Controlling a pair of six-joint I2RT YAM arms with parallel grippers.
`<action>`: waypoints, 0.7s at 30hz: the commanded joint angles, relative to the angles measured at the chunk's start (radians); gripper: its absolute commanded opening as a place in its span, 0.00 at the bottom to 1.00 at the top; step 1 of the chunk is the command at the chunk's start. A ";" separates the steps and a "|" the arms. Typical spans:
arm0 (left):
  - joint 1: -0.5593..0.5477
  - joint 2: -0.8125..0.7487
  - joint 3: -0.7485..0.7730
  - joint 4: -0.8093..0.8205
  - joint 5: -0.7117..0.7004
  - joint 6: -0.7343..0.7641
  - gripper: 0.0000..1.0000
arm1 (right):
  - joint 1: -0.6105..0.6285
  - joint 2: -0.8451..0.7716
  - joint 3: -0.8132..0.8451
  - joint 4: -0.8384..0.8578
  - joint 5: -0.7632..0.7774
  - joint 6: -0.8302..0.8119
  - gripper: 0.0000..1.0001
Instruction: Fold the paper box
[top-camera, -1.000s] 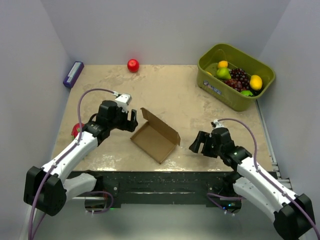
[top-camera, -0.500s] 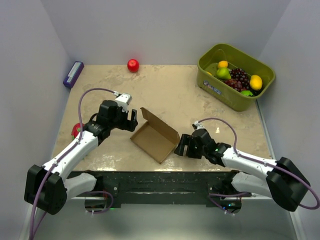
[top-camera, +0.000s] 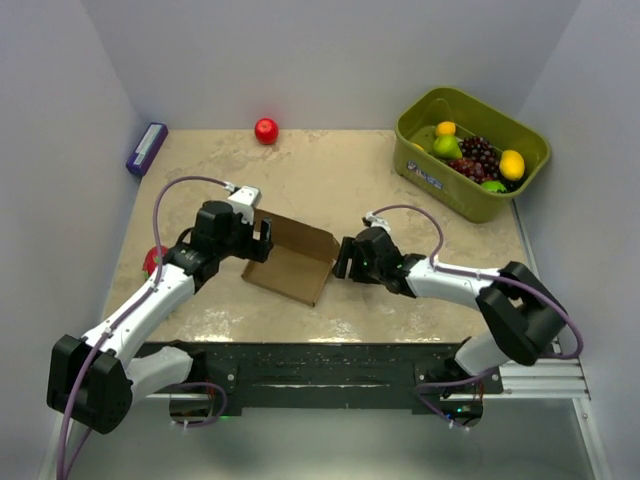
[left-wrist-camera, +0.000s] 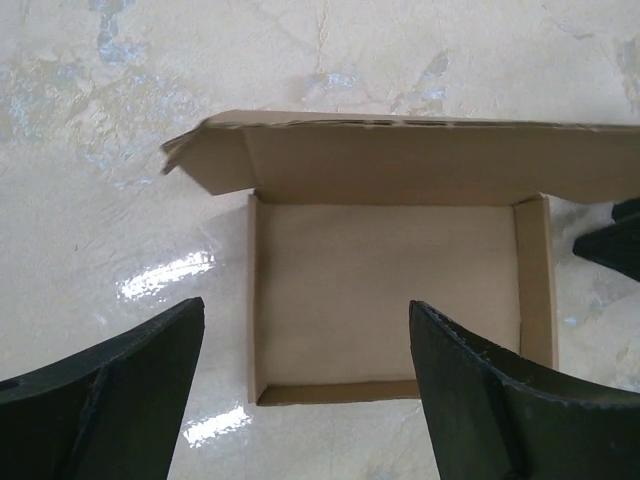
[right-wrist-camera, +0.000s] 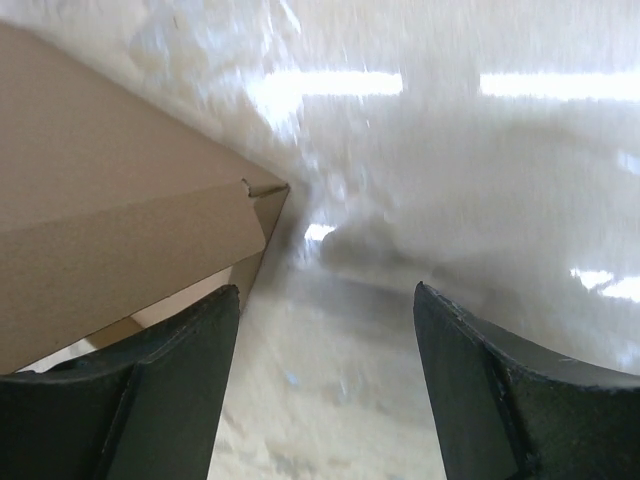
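Observation:
The paper box is plain brown cardboard, lying on the table between my two grippers. Its shallow tray faces up and its long lid flap stands along the far side. My left gripper hovers at the box's left end, open, with nothing between its fingertips. My right gripper is at the box's right end, open, its left finger beside the box corner. Only bare table shows between the right jaws.
An olive-green bin holding fruit stands at the back right. A red apple lies at the back centre and a purple box against the left wall. A small red object sits beside my left arm.
My right arm has swung left across the table up to the box's right end. The box has turned and slid a little left. The left arm has barely moved.

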 joint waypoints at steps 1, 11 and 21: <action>0.006 -0.024 -0.012 0.025 -0.024 0.019 0.87 | -0.053 0.113 0.151 0.057 0.030 -0.095 0.74; 0.006 -0.023 -0.015 0.044 0.048 0.039 0.87 | -0.187 0.132 0.273 0.053 -0.049 -0.237 0.85; 0.006 -0.257 -0.079 0.182 0.078 0.063 0.87 | -0.187 -0.192 0.101 0.060 -0.110 -0.387 0.95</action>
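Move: The paper box tray, lid standing open, is centred about 11 cm left and 2 cm ahead of the right hand and a couple of centimetres lower; its right side wall is only some 4 cm left and 2 cm back. The raised lid's middle stands about 10 cm left and 6 cm ahead of that hand, at about its height. From the left hand, the box lies about 5 cm right, 2 cm ahead and 10 cm below. Sweep the right gripper forward about 10 cm along the paper box's right side, nudging that side forward with the left-hand finger to turn the box counter-clockwise. Then lift clear some 8 cm, easing slightly back and drifting a little left, with the fingers tipping up and opening wider. Hold the left gripper open over the box, raising it about 3 cm only at the end. ##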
